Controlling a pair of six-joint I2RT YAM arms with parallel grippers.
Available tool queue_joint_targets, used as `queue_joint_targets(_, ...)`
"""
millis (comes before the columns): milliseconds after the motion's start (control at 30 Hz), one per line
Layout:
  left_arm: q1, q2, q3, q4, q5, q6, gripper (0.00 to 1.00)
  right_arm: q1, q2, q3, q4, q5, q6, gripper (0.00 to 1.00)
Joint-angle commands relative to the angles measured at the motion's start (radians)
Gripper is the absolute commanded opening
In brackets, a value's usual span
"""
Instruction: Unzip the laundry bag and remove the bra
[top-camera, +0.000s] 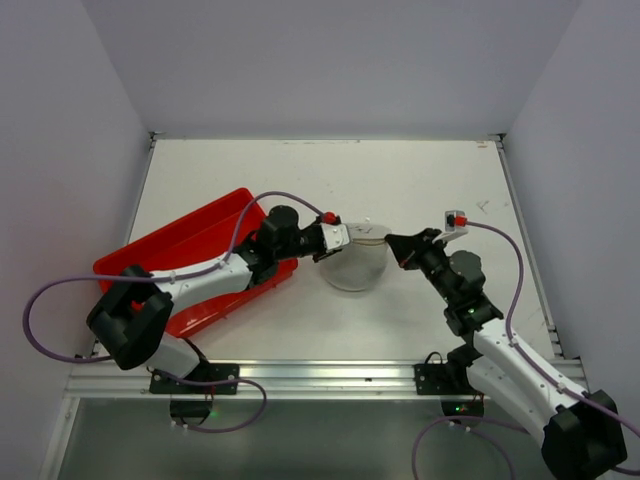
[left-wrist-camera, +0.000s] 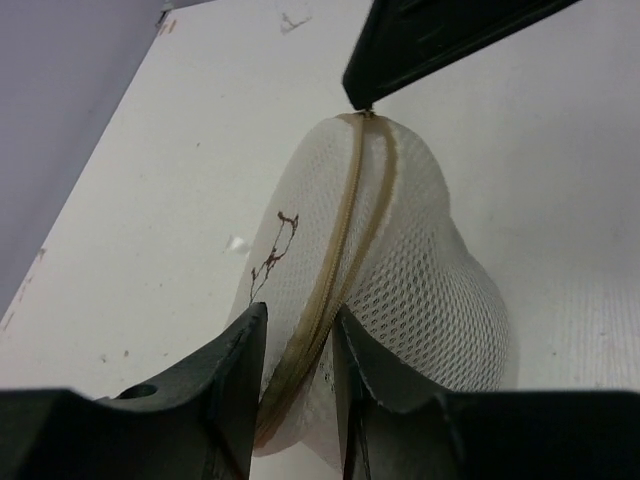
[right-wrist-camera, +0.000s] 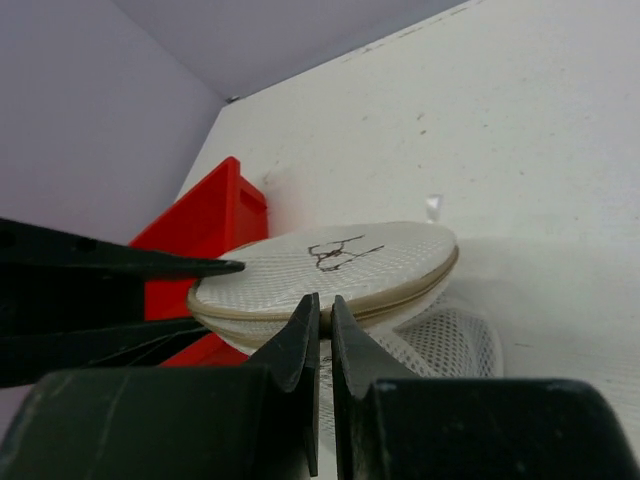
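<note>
The white mesh laundry bag (top-camera: 355, 265) is held up over the middle of the table, its lid with a dark thread-like mark facing up. Its tan zipper rim (left-wrist-camera: 335, 260) looks closed along the stretch I can see. My left gripper (top-camera: 336, 238) is opening around the bag's rim at its left side, which shows in the left wrist view (left-wrist-camera: 298, 345). My right gripper (top-camera: 398, 246) is at the bag's right side, its fingers closed to a thin gap on the zipper pull (right-wrist-camera: 325, 318). The bra is hidden; nothing black shows through the mesh.
A red plastic tray (top-camera: 195, 262) lies at the left under my left arm and touches or nearly touches the bag; it also shows in the right wrist view (right-wrist-camera: 210, 222). White walls enclose the table at left, back and right.
</note>
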Motion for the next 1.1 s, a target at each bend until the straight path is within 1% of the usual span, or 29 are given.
queue_joint_targets(0, 0.017, 0.042, 0.084, 0.023, -0.063, 0.006, 0.36, 0.005, 0.007, 0.016, 0.116, -0.091, 0.054, 0.00)
queue_joint_targets(67, 0.019, 0.081, 0.134, -0.015, -0.071, 0.012, 0.36, 0.014, 0.022, 0.015, 0.143, -0.094, 0.067, 0.00)
queue_joint_targets(133, 0.020, 0.088, 0.139, -0.017, -0.083, 0.009, 0.39, 0.022, 0.043, 0.018, 0.152, -0.094, 0.068, 0.00)
queue_joint_targets(200, 0.020, 0.074, 0.122, 0.009, -0.071, -0.010, 0.41, 0.027, 0.063, 0.016, 0.173, -0.100, 0.077, 0.00)
queue_joint_targets(233, 0.020, 0.050, 0.107, 0.014, -0.056, -0.020, 0.45, 0.031, 0.077, 0.013, 0.213, -0.105, 0.083, 0.00)
queue_joint_targets(300, 0.020, 0.014, 0.090, 0.026, -0.005, -0.043, 0.48, 0.046, 0.119, 0.013, 0.236, -0.110, 0.091, 0.00)
queue_joint_targets(400, 0.020, -0.061, 0.062, 0.009, 0.059, -0.049, 0.59, 0.059, 0.157, 0.013, 0.267, -0.099, 0.091, 0.00)
queue_joint_targets(433, 0.020, -0.091, 0.058, -0.001, 0.070, -0.047, 0.66, 0.060, 0.162, 0.013, 0.273, -0.096, 0.090, 0.00)
queue_joint_targets(467, 0.019, -0.101, 0.059, -0.038, 0.078, -0.043, 0.70, 0.063, 0.168, 0.013, 0.276, -0.094, 0.090, 0.00)
queue_joint_targets(533, 0.013, -0.115, 0.073, -0.084, 0.067, -0.027, 0.83, 0.068, 0.171, 0.015, 0.279, -0.087, 0.090, 0.00)
queue_joint_targets(567, 0.013, -0.115, 0.081, -0.139, 0.062, -0.023, 0.83, 0.071, 0.172, 0.019, 0.279, -0.085, 0.087, 0.00)
queue_joint_targets(667, 0.013, -0.132, 0.087, -0.193, 0.061, -0.011, 0.84, 0.091, 0.172, 0.032, 0.264, -0.067, 0.074, 0.00)
queue_joint_targets(833, 0.010, -0.136, 0.113, -0.193, 0.107, -0.035, 0.85, 0.105, 0.166, 0.042, 0.235, -0.032, 0.059, 0.00)
queue_joint_targets(900, -0.012, -0.121, 0.134, -0.212, 0.110, -0.040, 0.85, 0.106, 0.163, 0.046, 0.232, -0.025, 0.056, 0.00)
queue_joint_targets(1033, -0.082, -0.067, 0.194, -0.232, 0.050, -0.034, 0.86, 0.117, 0.157, 0.052, 0.218, -0.010, 0.045, 0.00)
queue_joint_targets(1067, -0.090, -0.057, 0.202, -0.232, 0.014, -0.032, 0.86, 0.120, 0.157, 0.052, 0.219, -0.007, 0.045, 0.00)
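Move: The left fingers stand partly open astride the left end of the laundry bag's zip band. The middle of the zip opening lies about 4 cm to their right, level ahead and about 1 cm lower, with the zip's pinched end some 8 cm to the right. The red tray's middle is roughly 36 cm to the left, 5 cm back and well below. From the right hand, already pinching that zip end, the opening's middle is about 4 cm to the left. Still pinching the zip end, the right hand carries it about 5 cm left towards the other side of the bag, turning some 10 degrees counter-clockwise. The left hand comes free of the zip band: it slides about 3 cm forward, then swings back past its start by a similar amount while rising some 5 cm, fingers spreading from partly open to wide, and finally edges right above the bag. ##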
